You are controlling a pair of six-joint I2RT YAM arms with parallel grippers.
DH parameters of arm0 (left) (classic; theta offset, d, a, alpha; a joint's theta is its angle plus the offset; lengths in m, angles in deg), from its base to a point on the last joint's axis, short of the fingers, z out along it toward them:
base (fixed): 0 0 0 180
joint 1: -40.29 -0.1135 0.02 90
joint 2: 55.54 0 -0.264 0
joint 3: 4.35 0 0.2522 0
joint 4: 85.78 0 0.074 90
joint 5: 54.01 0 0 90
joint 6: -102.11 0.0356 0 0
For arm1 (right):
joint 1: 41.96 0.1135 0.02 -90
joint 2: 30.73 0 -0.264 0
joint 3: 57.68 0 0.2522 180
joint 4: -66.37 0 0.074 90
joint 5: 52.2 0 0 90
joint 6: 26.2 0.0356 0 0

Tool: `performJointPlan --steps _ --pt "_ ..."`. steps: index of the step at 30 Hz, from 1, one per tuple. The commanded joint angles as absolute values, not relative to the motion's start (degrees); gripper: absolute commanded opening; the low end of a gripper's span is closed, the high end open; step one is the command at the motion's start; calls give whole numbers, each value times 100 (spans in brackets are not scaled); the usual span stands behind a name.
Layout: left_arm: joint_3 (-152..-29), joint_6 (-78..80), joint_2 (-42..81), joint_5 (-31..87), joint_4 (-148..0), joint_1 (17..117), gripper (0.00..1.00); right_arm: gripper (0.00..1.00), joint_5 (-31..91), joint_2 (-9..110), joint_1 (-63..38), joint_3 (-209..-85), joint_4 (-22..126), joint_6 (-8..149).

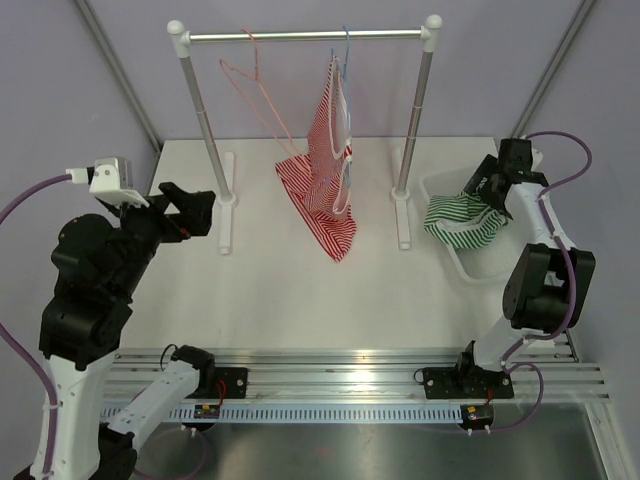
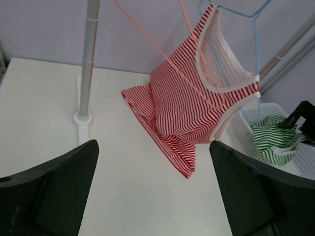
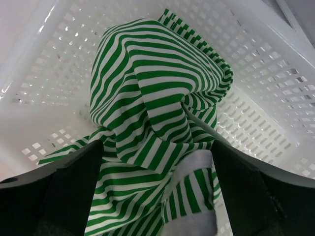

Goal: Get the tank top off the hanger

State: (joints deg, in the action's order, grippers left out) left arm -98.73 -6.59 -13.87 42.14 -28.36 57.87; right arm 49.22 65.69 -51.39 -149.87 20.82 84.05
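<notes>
A red-and-white striped tank top [image 1: 325, 170] [image 2: 197, 98] hangs from a blue hanger [image 1: 345, 50] [image 2: 246, 19] on the rail, and its lower hem touches the table. A pink hanger [image 1: 255, 85] [image 2: 147, 34] hangs beside it, and one arm of it runs into the cloth. My left gripper [image 1: 200, 212] [image 2: 153, 145] is open, left of the top and apart from it. My right gripper [image 1: 478, 192] [image 3: 157, 145] is open over a green-striped tank top [image 1: 460, 215] [image 3: 147, 98], which lies bunched in the white basket [image 1: 470, 265] [image 3: 256, 73] between the spread fingers.
The clothes rack's rail [image 1: 300, 36] rests on two posts with white feet on the table, the left post [image 1: 205, 130] [image 2: 88, 59] close to my left gripper. The basket [image 2: 305, 162] stands at the table's right edge, just past the right post [image 1: 412, 120].
</notes>
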Motion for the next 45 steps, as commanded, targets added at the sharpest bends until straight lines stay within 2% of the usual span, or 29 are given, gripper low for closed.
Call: performJointPlan --steps 1,4,9,12,14,15,18,21,27,33,37,40,41,45 --pt "-10142 -1056 -897 3275 -3193 5856 99 99 5143 6024 -5145 -15344 2019 8472" --pt "-10379 -1267 -616 3299 -3448 6312 99 99 4880 5489 -5137 -15380 1869 8437" --pt "-11240 -996 535 4818 -3405 7885 99 100 4150 4285 -5110 -15011 1939 8446" --pt "-12258 -653 1562 5925 -3063 8694 99 99 3352 3731 -5110 -14818 1895 8455" --pt "-13137 -442 2116 6618 -2781 9089 99 100 2316 3353 -5110 -14607 2035 8542" --pt "-13366 -381 2606 6787 -2737 9152 99 100 1677 3238 -5110 -14519 2097 8586" --pt "-14167 -257 3389 7211 -2754 9214 99 100 1066 2790 -5101 -14088 2439 8858" --pt "-14791 -64 4015 7299 -2903 9223 99 100 1081 2412 -5084 -13886 2431 8929" --pt "-15293 568 4894 7782 -3527 9206 98 99 871 1805 -4725 -13666 2379 9105" --pt "-15381 675 5370 7853 -3835 9013 84 99 748 1445 -4478 -13560 2247 9175" --pt "-15434 508 5599 7493 -3879 8714 79 100 678 1277 -4425 -13525 2194 9210" --pt "-15478 490 5783 7264 -3976 8582 64 100 651 1233 -4416 -13464 2211 9210" --pt "-15486 542 5836 7264 -4080 8581 52 100 669 1242 -4416 -13428 2255 9202" --pt "-15530 543 5942 7158 -4169 8564 36 100 669 1382 -4407 -13367 2264 9202"
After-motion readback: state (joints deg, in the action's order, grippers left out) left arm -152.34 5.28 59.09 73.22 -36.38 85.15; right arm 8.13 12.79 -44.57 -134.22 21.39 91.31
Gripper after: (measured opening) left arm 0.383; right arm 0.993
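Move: From the left hand, the blue hanger on the bar is about 28 cm ahead, 25 cm to the right and 5 cm lower, with the red striped tank top's middle some 15 cm beneath it. The empty pink hanger hangs about 13 cm to the left of the blue one, nearly level with it. From the right hand, the red tank top is about 38 cm left, 4 cm ahead and 6 cm up; the green tank top lies in the basket, roughly 6 cm below, 3 cm back and 4 cm left. The left hand swings right and then forward, about 24 cm each way, rising a few centimetres before sinking to end slightly below its start, and rolls its left side up some 20 degrees to straddle the blue hanger with the red tank top's strap, its wide-open fingers closing to under half without a visible pinch. Meanwhile the right hand, already open, climbs about 20 cm out of the basket, then draws back and left some 18 cm each way towards the red tank top, levelling its fingers and turning counter-clockwise while staying wide open. ##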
